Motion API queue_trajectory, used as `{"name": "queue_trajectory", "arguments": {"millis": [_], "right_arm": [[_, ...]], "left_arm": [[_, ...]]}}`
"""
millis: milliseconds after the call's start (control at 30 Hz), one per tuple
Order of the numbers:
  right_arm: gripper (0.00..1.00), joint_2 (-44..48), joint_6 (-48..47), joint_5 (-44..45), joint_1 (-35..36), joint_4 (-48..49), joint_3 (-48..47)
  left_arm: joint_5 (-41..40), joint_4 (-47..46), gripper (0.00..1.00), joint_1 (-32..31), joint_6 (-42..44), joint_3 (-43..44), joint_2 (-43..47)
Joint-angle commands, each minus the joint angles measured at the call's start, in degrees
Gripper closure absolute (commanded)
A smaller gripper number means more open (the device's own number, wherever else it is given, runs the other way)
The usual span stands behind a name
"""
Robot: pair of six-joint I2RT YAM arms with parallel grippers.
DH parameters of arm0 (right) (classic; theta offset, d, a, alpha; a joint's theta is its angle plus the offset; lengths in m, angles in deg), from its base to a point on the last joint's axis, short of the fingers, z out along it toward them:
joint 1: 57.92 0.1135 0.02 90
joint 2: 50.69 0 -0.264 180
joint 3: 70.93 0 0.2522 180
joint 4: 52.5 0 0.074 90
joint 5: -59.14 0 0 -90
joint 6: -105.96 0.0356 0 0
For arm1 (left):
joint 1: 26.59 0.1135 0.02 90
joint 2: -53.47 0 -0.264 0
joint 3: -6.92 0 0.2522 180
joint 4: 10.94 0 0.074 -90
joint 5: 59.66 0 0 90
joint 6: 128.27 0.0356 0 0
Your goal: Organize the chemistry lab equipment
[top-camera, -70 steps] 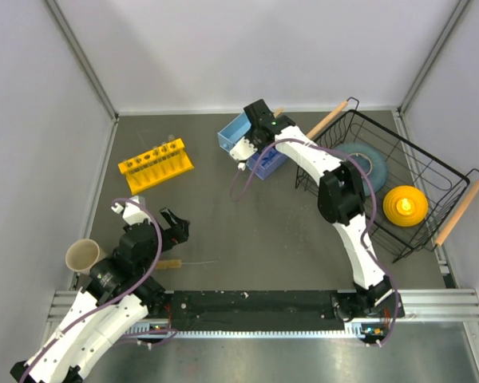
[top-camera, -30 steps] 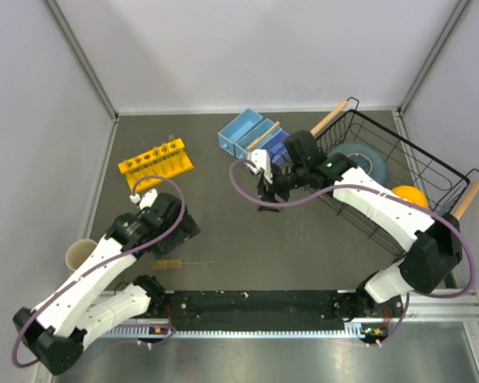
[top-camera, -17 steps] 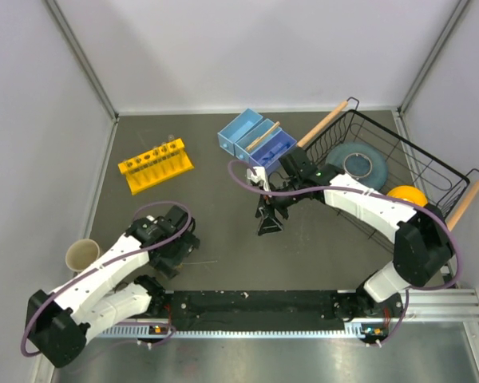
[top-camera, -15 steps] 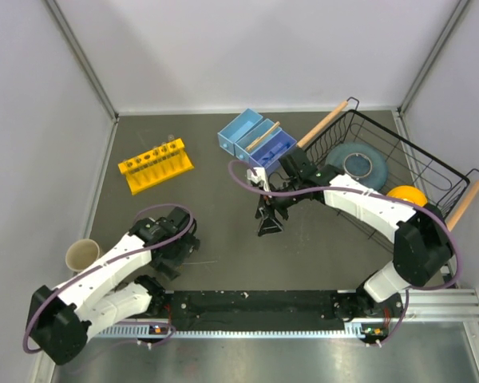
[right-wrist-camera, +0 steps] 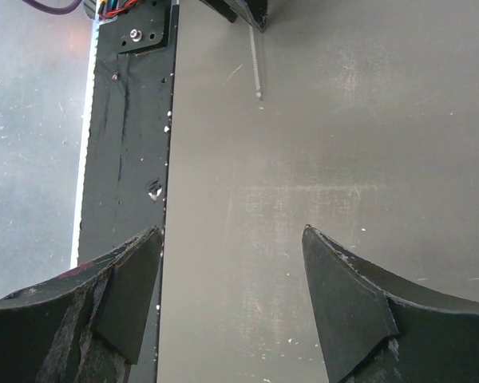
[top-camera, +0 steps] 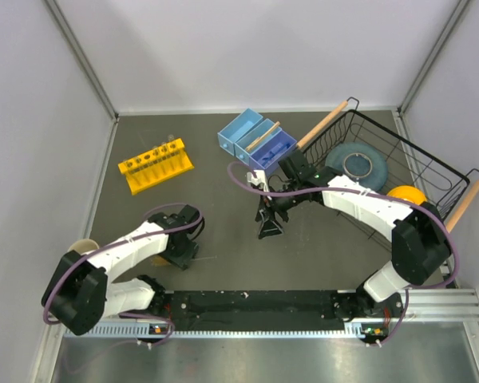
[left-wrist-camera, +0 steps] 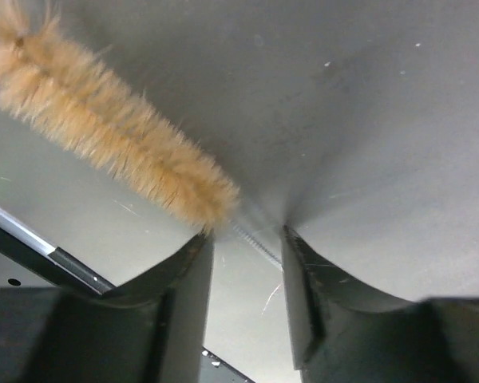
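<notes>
The tan bristle brush (left-wrist-camera: 104, 132) lies on the table near the front rail. My left gripper (left-wrist-camera: 246, 249) is down over it, open, with its fingers on either side of the wire handle (left-wrist-camera: 254, 241) just past the bristles. In the top view the left gripper (top-camera: 182, 249) covers most of the brush (top-camera: 158, 261). My right gripper (top-camera: 268, 226) is open and empty over the middle of the table, and the right wrist view (right-wrist-camera: 233, 239) shows bare table between its fingers. Clear glass tubes stand in a yellow rack (top-camera: 156, 165). A wooden stick (top-camera: 262, 136) lies in a blue box (top-camera: 243, 132). I cannot make out the safety glasses.
A black wire basket (top-camera: 431, 171) with wooden handles at the right holds a grey-blue plate (top-camera: 358, 163) and a yellow bowl (top-camera: 405, 194). A tan cup (top-camera: 81, 246) is half hidden behind the left arm. The black front rail (right-wrist-camera: 128, 120) runs close by.
The left gripper has moved toward the front rail and come down over the brush. The right gripper has left the blue box and moved to the middle of the table.
</notes>
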Motion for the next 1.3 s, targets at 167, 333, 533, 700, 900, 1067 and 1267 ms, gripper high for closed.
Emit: {"name": "queue_trajectory", "arguments": {"millis": [167, 333, 533, 700, 900, 1067, 1267], "right_arm": [[0.28, 1.72, -1.86, -0.91, 0.08, 1.46, 0.50], [0.28, 2.16, -2.22, -0.47, 0.08, 1.46, 0.68], [0.28, 2.95, -2.83, 0.33, 0.00, 1.46, 1.12], [0.28, 3.83, -2.57, 0.41, 0.00, 1.55, 1.12], [0.28, 6.99, 3.83, 0.14, 0.00, 3.56, -1.42], [0.26, 8.49, 18.49, 4.96, -0.18, 7.78, -7.47], [0.25, 6.03, 45.39, 20.06, -0.18, 10.69, -17.14]], "left_arm": [[0.01, -2.70, 0.78, 0.30, 0.35, -0.67, -2.41], [-0.60, -3.40, 0.90, 0.30, 5.62, 1.51, -1.71], [2.90, -8.31, 1.00, 0.30, 19.32, 4.51, 1.36], [13.94, -21.98, 1.00, 0.12, 39.87, 2.94, 8.65], [28.20, -38.45, 1.00, 0.12, 55.53, -1.46, 20.17], [35.34, -49.27, 1.00, -0.49, 67.05, -0.94, 24.92], [40.17, -55.49, 1.00, -0.93, 69.35, 4.51, 20.54]]}}
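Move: Just under the left fingers lies the tube brush, its middle about 1 cm to their left and 1 cm ahead, with the wire stem between the half-open tips and the bristles off to the left. The yellow tube rack stands some 30 cm ahead and 10 cm left, the beige cup 33 cm left and 2 cm ahead, the blue bins about 38 cm ahead and 21 cm right. From the right hand, the brush lies roughly 25 cm left, 4 cm back and 15 cm below. Closing on the brush's wire just beyond the bristles, the left fingers pinch it while creeping about 1 cm forward, then carry it up nearly 20 cm and about 13 cm right towards the right hand, swinging from pointing down to pointing right and forward. Late on, the right hand, open and empty, rises about 10 cm and shifts slightly forward, turning some 20 degrees clockwise. ##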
